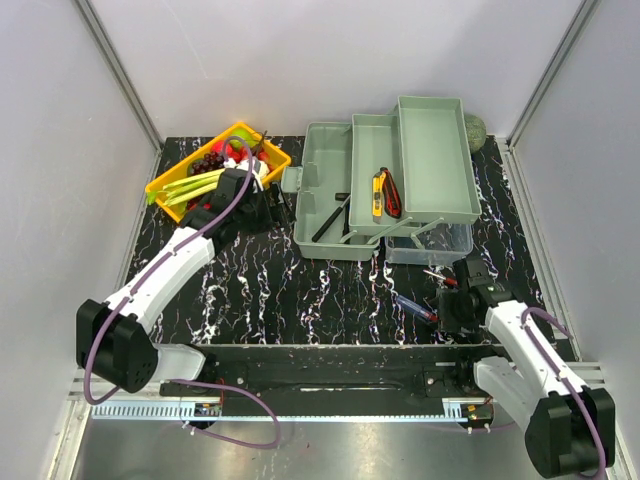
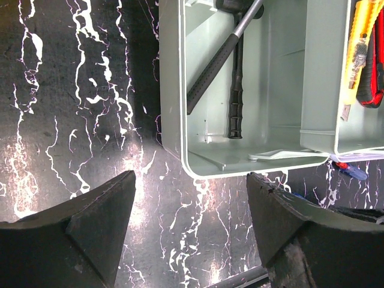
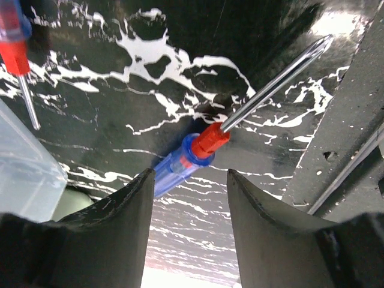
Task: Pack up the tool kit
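The pale grey-green toolbox [image 1: 330,205] stands open at mid-table with its trays [image 1: 435,150] folded out to the right. A yellow cutter [image 1: 377,193] and a red cutter [image 1: 391,192] lie in a tray. Two black-handled tools [image 2: 235,90] rest in the box bottom. My left gripper [image 2: 191,198] hovers open just left of the box's near corner [image 2: 198,171], holding nothing. My right gripper [image 3: 190,180] is open over the blue-handled screwdriver [image 3: 180,165]. Its handle lies by the left fingertip [image 3: 141,186] and its shaft points away. A red-handled screwdriver [image 3: 13,48] lies further off.
A yellow tray [image 1: 165,183] of fruit and vegetables sits at the back left, behind my left arm. A clear plastic box [image 1: 430,243] rests under the folded-out trays, near the screwdrivers. A green round object [image 1: 476,131] sits in the back right corner. A metal rail [image 1: 330,360] borders the near edge.
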Tool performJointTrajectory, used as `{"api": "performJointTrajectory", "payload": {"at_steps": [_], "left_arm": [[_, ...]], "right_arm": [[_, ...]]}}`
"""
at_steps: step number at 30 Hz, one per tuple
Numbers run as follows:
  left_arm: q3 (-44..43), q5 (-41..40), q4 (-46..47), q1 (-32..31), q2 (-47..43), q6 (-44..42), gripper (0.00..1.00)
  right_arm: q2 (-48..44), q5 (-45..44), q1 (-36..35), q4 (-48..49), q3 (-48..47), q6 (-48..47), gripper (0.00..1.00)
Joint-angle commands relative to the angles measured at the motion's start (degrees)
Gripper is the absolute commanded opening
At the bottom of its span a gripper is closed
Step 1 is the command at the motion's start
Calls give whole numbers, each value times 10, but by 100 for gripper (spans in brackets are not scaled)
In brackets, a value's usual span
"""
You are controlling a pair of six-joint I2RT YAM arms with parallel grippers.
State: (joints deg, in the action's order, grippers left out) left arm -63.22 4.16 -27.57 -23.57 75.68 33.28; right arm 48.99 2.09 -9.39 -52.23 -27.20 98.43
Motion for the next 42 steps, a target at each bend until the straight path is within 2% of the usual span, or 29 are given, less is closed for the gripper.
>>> {"api": "performJointTrajectory", "payload": {"at_steps": [1,18,19,23,24,30,37,39,42], "left_arm": [[-15,-16,3,-2,-25,-2,78],[-17,-33,-14,-2,-40,-8,78],[-17,-36,-14,-2,-42,-8,78],[-17,-39,-19,-2,-48,-12,78],[-16,-39,-19,-2,-48,-14,78],[-20,-54,-20,-2,-48,-20,79],[-33,-54,-20,-2,-32,-23,79],[-37,-54,-20,-2,-29,-23,79],[-42,-53,-20,-1,-26,-23,79]], "right_arm": [[18,-54,-3,8,3,63,57],[106,-75,-3,39,-4,68,52],[109,-78,-3,41,-5,65,47],[111,-99,-3,42,-11,43,5],[103,-110,-3,42,-14,38,0],[38,-162,-3,15,-61,-32,0],[-28,-242,-3,-77,-181,-114,0],[-44,-270,-3,-76,-223,-168,0],[-50,-300,-3,-52,-300,-300,0]]}}
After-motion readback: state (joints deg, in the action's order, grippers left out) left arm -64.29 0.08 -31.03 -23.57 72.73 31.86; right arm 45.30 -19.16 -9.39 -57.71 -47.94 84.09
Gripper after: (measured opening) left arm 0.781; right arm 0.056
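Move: The nearer screwdriver lies almost beneath the open right hand, its collar about 2 cm to the right and 3 cm lower. The second screwdriver is about 7 cm ahead and 7 cm to the right; the clear lid's near end is some 13 cm ahead and 1 cm left. From the idle left hand, the nearer screwdriver lies roughly 20 cm back, 34 cm right and 18 cm below. Down about 3 cm and slightly right, the right hand sinks onto the nearer screwdriver and shuts its fingers around the front of the handle at the red collar. It then lifts quickly, some 15 cm, drifting forward and right over the second screwdriver, while the wrist tips so that the fingertips swing forward and outward by about 30 degrees. ##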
